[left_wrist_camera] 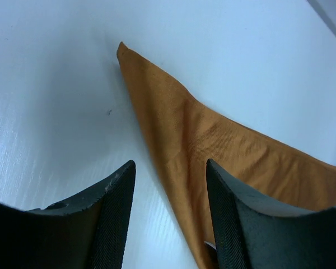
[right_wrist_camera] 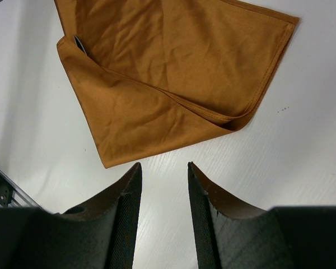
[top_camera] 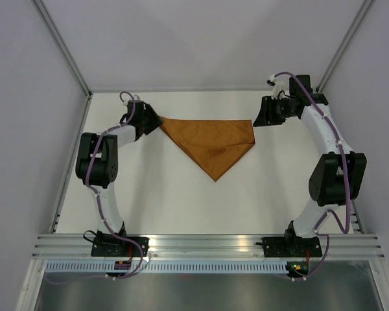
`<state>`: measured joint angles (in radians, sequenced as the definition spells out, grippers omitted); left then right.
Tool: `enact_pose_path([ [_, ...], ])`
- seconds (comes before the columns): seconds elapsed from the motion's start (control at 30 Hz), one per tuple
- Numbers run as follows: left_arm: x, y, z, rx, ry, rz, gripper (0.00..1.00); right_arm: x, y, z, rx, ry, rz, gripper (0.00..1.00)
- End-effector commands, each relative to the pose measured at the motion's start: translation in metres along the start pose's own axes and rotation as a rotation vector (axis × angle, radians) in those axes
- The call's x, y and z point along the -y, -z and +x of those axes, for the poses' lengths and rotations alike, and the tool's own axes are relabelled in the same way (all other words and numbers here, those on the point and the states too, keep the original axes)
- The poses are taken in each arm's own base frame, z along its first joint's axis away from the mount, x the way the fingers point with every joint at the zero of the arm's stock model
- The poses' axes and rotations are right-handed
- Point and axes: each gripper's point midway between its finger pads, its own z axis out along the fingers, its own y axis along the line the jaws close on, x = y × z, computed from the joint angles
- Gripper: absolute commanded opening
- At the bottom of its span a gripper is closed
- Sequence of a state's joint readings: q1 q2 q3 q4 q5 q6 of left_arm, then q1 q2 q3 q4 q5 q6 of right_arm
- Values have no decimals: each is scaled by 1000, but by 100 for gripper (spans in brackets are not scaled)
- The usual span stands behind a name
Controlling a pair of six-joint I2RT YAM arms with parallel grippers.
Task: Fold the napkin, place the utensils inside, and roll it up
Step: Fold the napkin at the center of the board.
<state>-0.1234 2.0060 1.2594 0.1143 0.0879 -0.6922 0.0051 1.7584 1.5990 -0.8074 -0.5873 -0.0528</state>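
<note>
The rust-brown napkin (top_camera: 214, 142) lies flat on the white table (top_camera: 155, 201), folded into a triangle with its point toward me. My left gripper (top_camera: 152, 120) is open at the cloth's left corner. In the left wrist view (left_wrist_camera: 169, 162) the cloth's edge (left_wrist_camera: 173, 168) runs between the jaws. My right gripper (top_camera: 260, 116) is open and empty just off the right corner, over bare table (right_wrist_camera: 163, 164). The knife is mostly hidden. A small silvery bit (right_wrist_camera: 78, 43) pokes out between the cloth layers, and a pale bit (left_wrist_camera: 209, 245) shows by my left gripper's right finger.
Grey walls enclose the table on the left, right and back. A metal rail (top_camera: 207, 246) with the arm bases runs along the near edge.
</note>
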Motion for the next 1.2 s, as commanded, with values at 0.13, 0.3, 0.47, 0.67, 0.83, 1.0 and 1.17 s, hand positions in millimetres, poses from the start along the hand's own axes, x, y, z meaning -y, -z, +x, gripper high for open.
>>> enact_pose_path([
  [0.13,-17,-17,0,-36,47,-81,56,-9,-10,-1,-13,37,2,44],
  [0.3,-28,-27,2,-53,57,-132,49,-14,-14,0,-22,51,0,44],
  [0.47,-31,-35,-3,-53,54,-153,39,-20,-20,2,-34,67,-2,44],
  [0.67,-32,-44,-7,-55,56,-152,28,-28,-28,6,-52,85,-3,44],
  [0.83,-31,-47,-13,-46,49,-138,13,-31,-33,9,-65,99,-2,44],
  [1.0,-19,-43,-26,-8,37,-75,2,-38,-40,14,-87,120,-6,44],
  [1.17,-4,-27,-36,60,24,32,2,-43,-48,20,-116,140,-10,43],
])
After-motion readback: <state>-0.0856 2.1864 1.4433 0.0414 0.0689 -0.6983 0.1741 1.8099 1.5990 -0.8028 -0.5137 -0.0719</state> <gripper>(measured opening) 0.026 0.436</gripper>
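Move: The napkin's far-left corner lies about 5 cm ahead of my left hand, 3 cm to its left and some 4 cm below. The knife end peeking from the fold is roughly 7 cm back and 9 cm to the right of that hand, and the folded napkin's near point some 21 cm back and 21 cm right, both at table height. From my right hand, the corner is about 17 cm ahead, 36 cm left and 17 cm below. I drop my open left hand about 3 cm to the napkin's far-left corner, then ease it forward some 3 cm and slightly left, low over the board, shutting the fingers to pinch the cloth just inside the corner's tip. Meanwhile my right hand, empty and part-open, travels about 6 cm left above the napkin's right side and sinks a little. ##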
